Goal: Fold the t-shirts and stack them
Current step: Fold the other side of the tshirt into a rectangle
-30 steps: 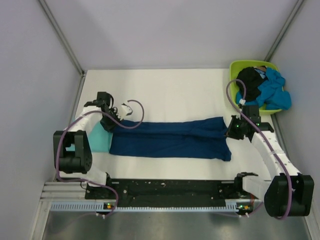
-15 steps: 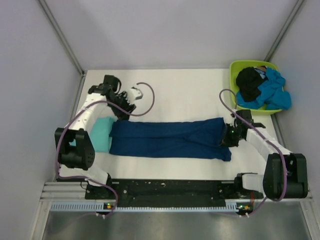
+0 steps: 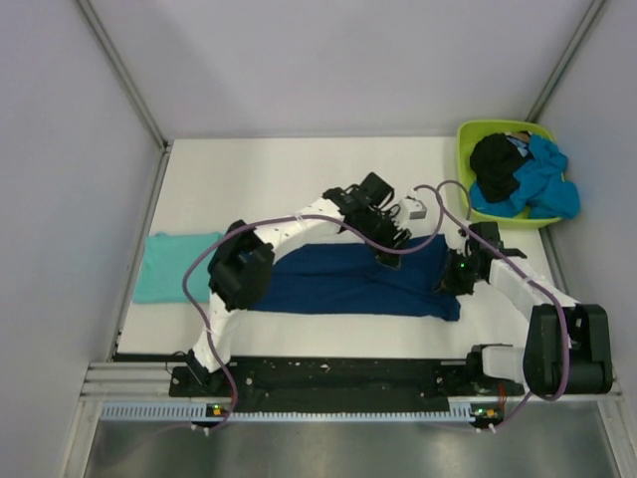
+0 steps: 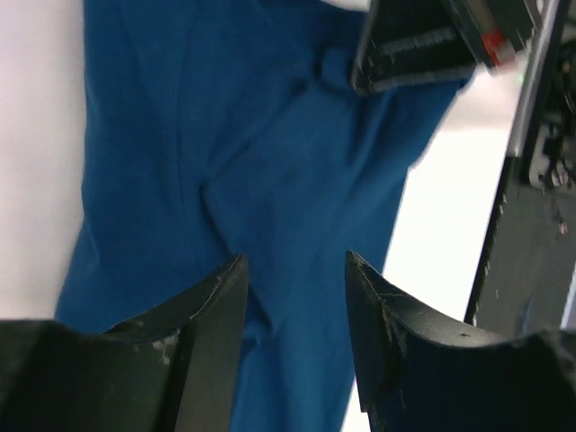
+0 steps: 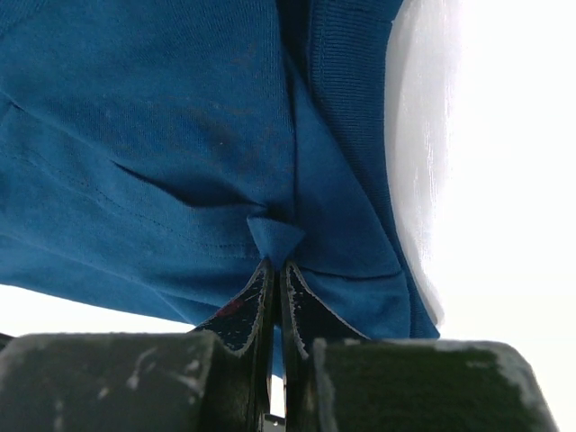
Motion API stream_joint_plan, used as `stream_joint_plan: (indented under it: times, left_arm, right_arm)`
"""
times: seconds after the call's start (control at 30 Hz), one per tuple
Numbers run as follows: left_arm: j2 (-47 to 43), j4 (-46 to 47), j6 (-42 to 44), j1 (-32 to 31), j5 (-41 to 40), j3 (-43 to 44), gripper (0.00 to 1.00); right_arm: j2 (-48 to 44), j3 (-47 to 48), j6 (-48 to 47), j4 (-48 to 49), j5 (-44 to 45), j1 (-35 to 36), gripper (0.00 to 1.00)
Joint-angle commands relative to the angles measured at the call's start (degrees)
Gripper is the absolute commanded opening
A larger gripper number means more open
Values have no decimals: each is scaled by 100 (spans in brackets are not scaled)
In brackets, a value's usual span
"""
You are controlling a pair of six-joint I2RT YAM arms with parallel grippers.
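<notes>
A dark navy t-shirt (image 3: 338, 284) lies folded into a long strip across the table's front. My left gripper (image 3: 390, 254) is open above its right part; its fingers straddle bare cloth (image 4: 270, 180) in the left wrist view. My right gripper (image 3: 456, 274) is shut on a pinch of the shirt's right end (image 5: 274, 236). A folded light teal t-shirt (image 3: 177, 266) lies flat at the left edge. A black t-shirt (image 3: 496, 166) and a bright blue t-shirt (image 3: 542, 184) sit bunched in the tub.
The lime-green tub (image 3: 468, 139) stands at the back right corner. Grey walls close in left, right and back. A black rail (image 3: 338, 376) runs along the near edge, by the arm bases.
My left arm has swung from the far left across to the shirt's right part, uncovering the teal shirt. My right gripper has stayed on the shirt's right end.
</notes>
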Motion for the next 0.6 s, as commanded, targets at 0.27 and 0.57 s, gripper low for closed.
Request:
stream_joint_plan:
  times: [0.27,0.57]
  left_arm:
    - [1129,-6,-459,-245,-554,1113,46]
    - [1050,-77,-186,-289,-537,489,46]
  right_arm:
    - [-130,-55,-76,259,-21,-5,0]
    - [-270,-73,-41,303,-109,-5,0]
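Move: The raised fold in the blue t-shirt that my open left hand is reaching for lies about 4 cm to that hand's right, 1 cm ahead and 9 cm below. My right fingers' pinch on the shirt is roughly 15 cm to the left hand's right and 5 cm back, and the shirt's far edge some 8 cm ahead, both at cloth height. From my right hand, the fold lies about 11 cm left and 6 cm ahead, nearly level. I sink my left hand about 6 cm onto the fold, fingers staying about half open. At first I also carry it some 4 cm right, towards my right gripper, and slightly forward; then I ease back left a little and come down more steeply, tipping the wrist only slightly. My right hand stays put low over the shirt and keeps its pinch. ##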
